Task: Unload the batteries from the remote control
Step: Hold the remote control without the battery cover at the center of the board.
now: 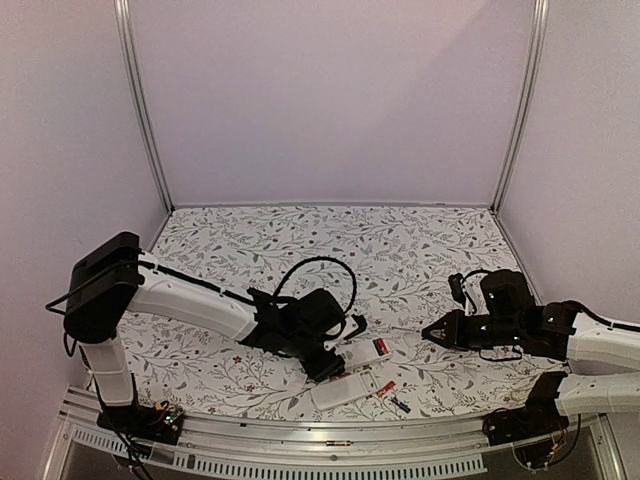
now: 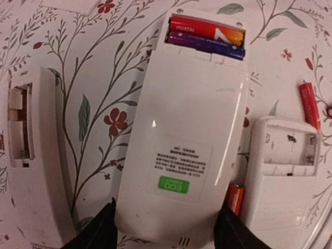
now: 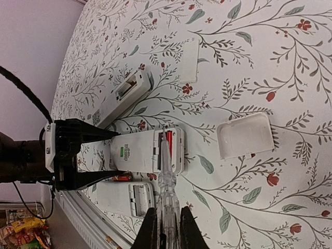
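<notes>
A white remote control lies back up on the table, its battery bay open. Two batteries sit in the bay: a red-orange one and a dark purple one beside it. My left gripper is open around the remote's lower end, one black finger against each side. My right gripper is shut on a clear pen-like stick. The stick's tip hovers over the bay, by the red battery. In the top view the left gripper and right gripper face each other across the remote.
Two other white remotes with empty bays lie either side: one left, one right. Loose batteries rest nearby: a red one and an orange one. A detached cover lies farther out. The table's metal front rail is close.
</notes>
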Action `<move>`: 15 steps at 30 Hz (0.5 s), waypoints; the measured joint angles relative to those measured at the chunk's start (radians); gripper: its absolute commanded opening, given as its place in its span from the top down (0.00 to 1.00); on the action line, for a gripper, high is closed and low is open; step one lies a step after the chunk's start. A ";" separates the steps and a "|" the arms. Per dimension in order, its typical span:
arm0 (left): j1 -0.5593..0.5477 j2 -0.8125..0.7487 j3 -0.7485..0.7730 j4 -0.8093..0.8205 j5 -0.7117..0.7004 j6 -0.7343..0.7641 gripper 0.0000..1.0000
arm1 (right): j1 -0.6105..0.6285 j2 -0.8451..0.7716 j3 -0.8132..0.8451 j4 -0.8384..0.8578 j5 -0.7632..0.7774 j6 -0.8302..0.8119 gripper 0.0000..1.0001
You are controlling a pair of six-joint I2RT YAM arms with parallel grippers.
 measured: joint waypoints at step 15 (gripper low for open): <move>0.006 0.021 0.053 -0.079 0.045 0.005 0.16 | 0.000 -0.033 0.000 -0.008 0.024 0.035 1.00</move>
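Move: The left fingers already straddle the hand-side end of the battery-loaded remote. Its middle lies about 6 cm to their right and 2 cm ahead, at finger height. A loose red battery is roughly 3 cm back and 2 cm right, with the near empty remote's middle some 4 cm back and 4 cm right. The far empty remote is about 6 cm ahead and 2 cm left. From the right hand the loaded remote is some 14 cm left, level fore and aft, 10 cm lower. Open the left gripper from a bit over half to most of its width to let go of the loaded remote's end, staying down at the board. While the fingers spread, ease the hand back barely 1 cm towards the near empty remote, so that the base-side finger pushes the loose red battery and that remote back; hardly turn the wrist, only a few degrees of tilt. ##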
